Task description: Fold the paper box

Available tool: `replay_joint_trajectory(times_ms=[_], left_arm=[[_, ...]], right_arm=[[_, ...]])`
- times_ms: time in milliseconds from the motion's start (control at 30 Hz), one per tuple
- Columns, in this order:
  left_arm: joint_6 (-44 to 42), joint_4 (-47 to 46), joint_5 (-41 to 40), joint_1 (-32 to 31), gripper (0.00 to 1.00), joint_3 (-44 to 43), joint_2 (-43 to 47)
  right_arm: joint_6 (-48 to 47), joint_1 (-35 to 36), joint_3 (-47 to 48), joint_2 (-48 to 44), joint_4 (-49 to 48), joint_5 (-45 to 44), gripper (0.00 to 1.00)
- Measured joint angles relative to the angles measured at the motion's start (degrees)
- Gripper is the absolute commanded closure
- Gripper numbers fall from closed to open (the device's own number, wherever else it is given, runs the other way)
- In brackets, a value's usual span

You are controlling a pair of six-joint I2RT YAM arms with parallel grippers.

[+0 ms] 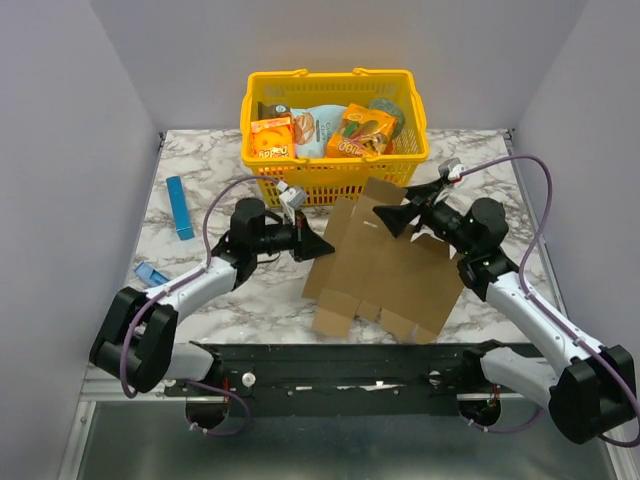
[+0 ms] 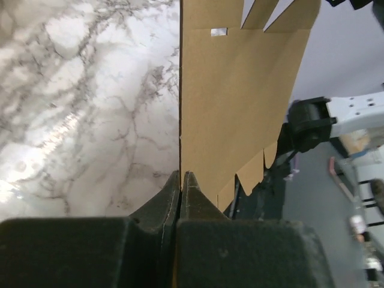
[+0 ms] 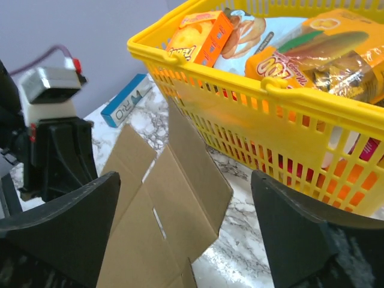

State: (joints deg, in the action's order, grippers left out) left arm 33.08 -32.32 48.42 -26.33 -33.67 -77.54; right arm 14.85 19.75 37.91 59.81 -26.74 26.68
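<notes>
The paper box (image 1: 385,265) is a flat brown notched sheet with flaps, held up over the marble table in front of the basket. Its left edge is lifted. My left gripper (image 1: 310,240) is shut on that left edge; in the left wrist view the sheet (image 2: 234,102) stands up from between the closed fingers (image 2: 182,180). My right gripper (image 1: 400,215) hovers open over the sheet's far flaps. In the right wrist view its wide-apart fingers (image 3: 185,180) frame the sheet (image 3: 162,228) with nothing between them.
A yellow basket (image 1: 250,150) stands at the back, close behind the sheet, its rim (image 3: 204,78) near my right gripper. It holds orange snack boxes (image 1: 272,138) and packets. A slim blue box (image 1: 180,207) lies at the left, and a small blue item (image 1: 150,273) nearer.
</notes>
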Motion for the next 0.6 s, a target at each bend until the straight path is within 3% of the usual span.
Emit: replay_joint_trajectory(times_ms=[200, 367, 533, 600], left_arm=[[-15.0, 27.5, -3.2, -1.1, 1.0, -17.5, 2.7], [-33.0, 54.2, -6.5, -1.2, 1.0, -37.4, -2.7], [-43.5, 68.5, -9.2, -1.3, 1.0, -43.9, -8.9], [-47.0, 74.6, -10.6, -1.8, 1.0, -46.3, -12.0]], right_arm=[[-3.8, -0.1, 3.1, -2.9, 7.9, -2.6, 0.0], [-8.9, -0.1, 7.1, -7.6, 13.9, -4.3, 0.0], [-14.2, -0.1, 8.5, -11.6, 18.8, -7.9, 0.0], [-16.5, -0.1, 9.7, -10.6, 20.0, -6.4, 0.05]])
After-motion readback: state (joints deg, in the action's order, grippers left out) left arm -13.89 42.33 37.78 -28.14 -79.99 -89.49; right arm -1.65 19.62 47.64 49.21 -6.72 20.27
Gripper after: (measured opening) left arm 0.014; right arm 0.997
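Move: The carton is already pinched by its left edge in my left hand. Its middle lies about 11 cm to the right of that hand, level with it fore and aft, some 6 cm lower. The carton's far flap is about 14 cm ahead and 11 cm right of my left hand, and the yellow basket's middle about 29 cm straight ahead. From my empty right hand, the carton's middle lies roughly 6 cm back and 17 cm below. Keeping my left fingers shut on the carton's edge, I swing it up about 7 cm and forward 4 cm towards the yellow basket, then bring it down some 5 cm and a little left, tipping the fingers about 30 degrees further downward. My right hand, already open, stays open and backs off clear of the carton: up some 6 cm, right about 4 cm and slightly back. ##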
